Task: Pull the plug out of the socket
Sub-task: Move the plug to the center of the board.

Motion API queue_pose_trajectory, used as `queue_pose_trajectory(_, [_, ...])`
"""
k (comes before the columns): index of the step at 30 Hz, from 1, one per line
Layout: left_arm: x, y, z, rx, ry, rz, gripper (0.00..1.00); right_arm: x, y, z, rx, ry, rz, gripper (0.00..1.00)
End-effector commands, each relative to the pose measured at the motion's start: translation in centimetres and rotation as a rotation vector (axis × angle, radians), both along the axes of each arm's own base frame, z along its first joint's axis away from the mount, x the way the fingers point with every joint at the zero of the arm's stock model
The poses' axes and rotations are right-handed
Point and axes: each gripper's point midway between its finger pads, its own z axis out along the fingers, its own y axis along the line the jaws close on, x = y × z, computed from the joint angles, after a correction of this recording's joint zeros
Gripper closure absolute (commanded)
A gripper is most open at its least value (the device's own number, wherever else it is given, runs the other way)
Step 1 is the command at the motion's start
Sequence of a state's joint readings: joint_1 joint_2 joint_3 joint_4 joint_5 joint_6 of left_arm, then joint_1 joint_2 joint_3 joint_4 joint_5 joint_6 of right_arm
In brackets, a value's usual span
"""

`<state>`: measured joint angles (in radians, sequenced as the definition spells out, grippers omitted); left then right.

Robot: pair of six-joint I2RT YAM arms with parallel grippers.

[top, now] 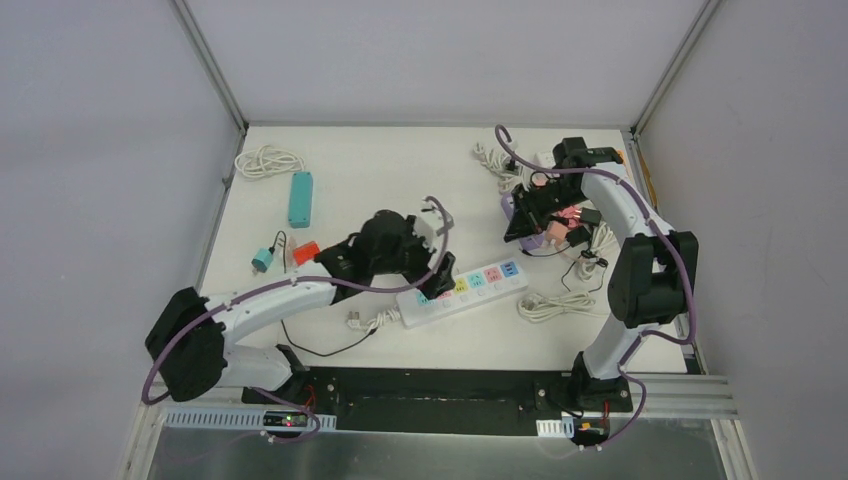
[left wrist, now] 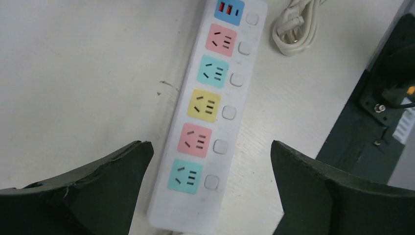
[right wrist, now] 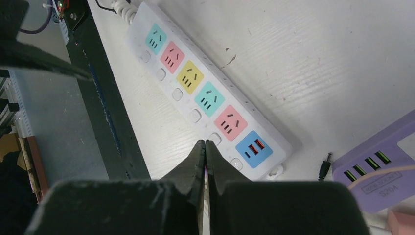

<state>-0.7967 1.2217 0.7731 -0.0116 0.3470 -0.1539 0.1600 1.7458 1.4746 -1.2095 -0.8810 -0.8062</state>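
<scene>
The socket is a long white power strip (top: pixel 470 288) with pastel socket faces and a blue USB end, lying near the table's middle. Every face I see on it (left wrist: pixel 200 105) (right wrist: pixel 190 77) is bare. No plug sits in it, and I cannot tell which loose cable carries the plug. My left gripper (top: pixel 437 272) hangs over the strip's cord end, open wide, one finger on each side of the strip (left wrist: pixel 210 147). My right gripper (top: pixel 518 230) hovers above and to the right of the USB end. It is shut with nothing between its fingers (right wrist: pixel 205 143).
A purple power strip (right wrist: pixel 377 171) with adapters and tangled cords lies under the right arm (top: pixel 530 240). A black barrel connector (right wrist: pixel 325 166) rests beside it. A white cable coil (top: pixel 548 305), a teal box (top: pixel 300 198), another coil (top: pixel 268 160) and small red and teal parts (top: pixel 305 252) lie around.
</scene>
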Motion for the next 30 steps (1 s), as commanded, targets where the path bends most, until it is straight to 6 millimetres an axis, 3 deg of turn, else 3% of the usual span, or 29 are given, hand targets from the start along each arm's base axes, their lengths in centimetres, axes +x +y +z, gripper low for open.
queue_pose_trajectory(1, [0.6,-2.3,-1.7,0.261,-0.209,-0.042,0.01,0.3,-0.3,1.9,0.049,-0.055,-0.010,0.96])
queue_pose_trajectory(6, [0.5,-4.5,-4.7,0.458,-0.250,-0.086,0.01,0.8,-0.8,1.8,0.052,-0.044,-0.044,0.93])
queue_pose_trajectory(10, [0.7,-5.8,-6.1,0.513,-0.243,-0.120,0.01,1.5,-1.2,1.5,0.048,-0.029,-0.099,0.93])
queue_pose_trajectory(19, [1.3,-7.0,-7.6,0.566,-0.229,-0.153,0.01,1.7,-1.5,1.5,0.059,-0.041,-0.120,0.82])
queue_pose_trajectory(30, [-0.8,-8.2,-8.8,0.523,-0.160,-0.274,0.01,2.2,-2.2,1.2,0.057,-0.027,-0.149,0.61])
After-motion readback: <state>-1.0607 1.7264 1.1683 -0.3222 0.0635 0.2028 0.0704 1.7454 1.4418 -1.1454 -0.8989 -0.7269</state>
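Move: The white socket strip, nothing plugged into it, has its middle about 6 cm right of the open left hand, roughly 1 cm ahead and 14 cm below. At much the same table depth, its bunched cord lies some 14 cm left and 6 cm back, the coiled cable about 22 cm right and 3 cm back, the purple socket roughly 18 cm right and 16 cm ahead. From the shut right hand the strip's middle is some 8 cm left, 7 cm back and 14 cm below. The left hand heads down to the white socket strip, sinking about 9 cm and swinging some 6 cm right, mostly early, while the wrist tips the wide-open fingers some 30 degrees steeper so they come to stand astride above the strip, slowing without visible contact. The right hand eases about 3 cm right and forward, turning slightly clockwise as its fingers part about a third. ##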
